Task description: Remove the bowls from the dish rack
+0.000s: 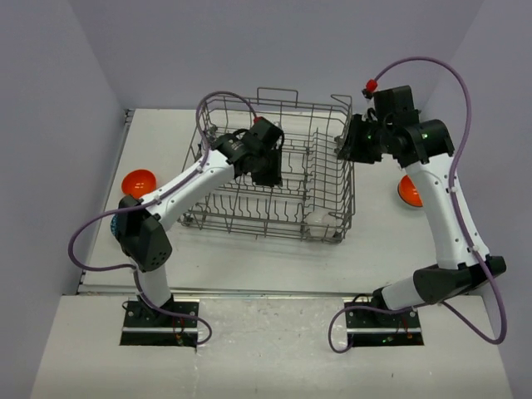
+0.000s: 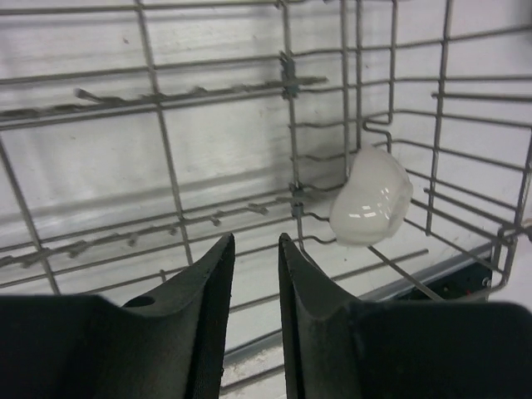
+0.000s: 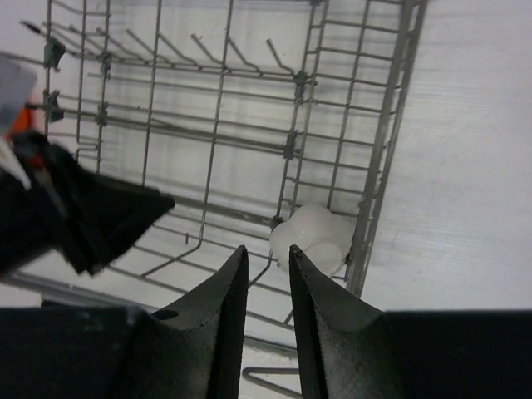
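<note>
The grey wire dish rack [image 1: 332, 125] stands mid-table. One plain white bowl [image 1: 320, 223] lies on its side in the rack's near right corner, also seen as the white bowl [image 2: 371, 199] and, from the right wrist, the white bowl [image 3: 312, 239]. My left gripper [image 1: 268, 170] hangs inside the rack, left of that bowl; the left gripper [image 2: 256, 241] has a narrow gap between its jaws with nothing in it. My right gripper [image 1: 342, 148] is over the rack's right rim; the right gripper [image 3: 268, 251] is also slightly open and empty, above the bowl.
An orange bowl [image 1: 138, 182] sits on the table left of the rack. Another orange bowl [image 1: 406, 191] sits to the right, partly hidden by my right arm. Upright tines [image 3: 208, 50] line the rack floor. The left arm's wrist [image 3: 83, 216] shows in the right wrist view.
</note>
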Robot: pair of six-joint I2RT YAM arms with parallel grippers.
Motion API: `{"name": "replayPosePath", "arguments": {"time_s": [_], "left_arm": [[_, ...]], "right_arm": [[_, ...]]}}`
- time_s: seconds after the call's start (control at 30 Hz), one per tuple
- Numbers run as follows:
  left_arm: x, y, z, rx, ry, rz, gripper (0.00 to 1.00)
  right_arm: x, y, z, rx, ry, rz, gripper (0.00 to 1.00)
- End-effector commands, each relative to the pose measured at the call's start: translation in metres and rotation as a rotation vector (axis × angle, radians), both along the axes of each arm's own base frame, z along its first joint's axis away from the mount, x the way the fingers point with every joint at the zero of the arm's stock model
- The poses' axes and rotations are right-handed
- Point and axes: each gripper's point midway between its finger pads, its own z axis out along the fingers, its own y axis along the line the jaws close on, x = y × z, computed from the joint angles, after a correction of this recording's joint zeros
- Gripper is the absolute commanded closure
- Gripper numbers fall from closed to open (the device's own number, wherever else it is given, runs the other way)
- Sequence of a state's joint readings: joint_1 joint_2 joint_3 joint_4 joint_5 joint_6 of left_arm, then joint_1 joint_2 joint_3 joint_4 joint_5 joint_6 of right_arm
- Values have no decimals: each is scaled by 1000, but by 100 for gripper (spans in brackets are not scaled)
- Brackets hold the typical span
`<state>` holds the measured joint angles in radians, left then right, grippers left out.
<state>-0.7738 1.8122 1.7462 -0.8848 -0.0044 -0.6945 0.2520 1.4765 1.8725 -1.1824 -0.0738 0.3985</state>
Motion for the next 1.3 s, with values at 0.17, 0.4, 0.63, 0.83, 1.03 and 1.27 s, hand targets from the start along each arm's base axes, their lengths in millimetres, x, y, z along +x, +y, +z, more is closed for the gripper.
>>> {"name": "replayPosePath", "arguments": {"time_s": [0.17,0.4,0.63,0.83,1.03,1.27], "left_arm": [[44,44,-5,34,44,109,71],[38,53,-25,88,96,80,79],[50,64,-29,102,80,85,90],[67,74,-37,96,87,104,100],[75,80,-50,118,113,105,100],[76,82,-61,132,129,102,100]], "right_arm": [[-39,45,-10,35,78,178,78],[-52,36,-54,-3,194,118,97],[-63,34,-89,-56,291,109,100],[-72,29,-118,-93,339,80,100],[-84,18,-146,-162,408,60,100],[-81,13,-169,-217,443,53,100]]}}
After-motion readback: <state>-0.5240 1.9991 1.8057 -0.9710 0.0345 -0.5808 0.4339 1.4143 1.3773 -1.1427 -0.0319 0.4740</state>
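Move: The white bowl sits low in the rack's near right corner: from the right hand about 7 cm left, 4 back and 27 down, with the rack's front right corner 5 cm farther back and 5 right of the bowl. The orange bowl outside stands some 19 cm right and 9 ahead of the right hand. From the left hand the white bowl lies 17 cm right, 2 back and 14 down; the rack's middle tines are 8 ahead, 9 left, 11 down. No grip is made: the right hand first swings a few centimetres left and back, then drops about 14 cm inside the rack's right wall, towards the white bowl, tipping some 20 degrees further down as its fingers shut empty. The left hand clears away from the bowl, about 11 cm forward and left, then sinks close to the middle tines, closing fully. ##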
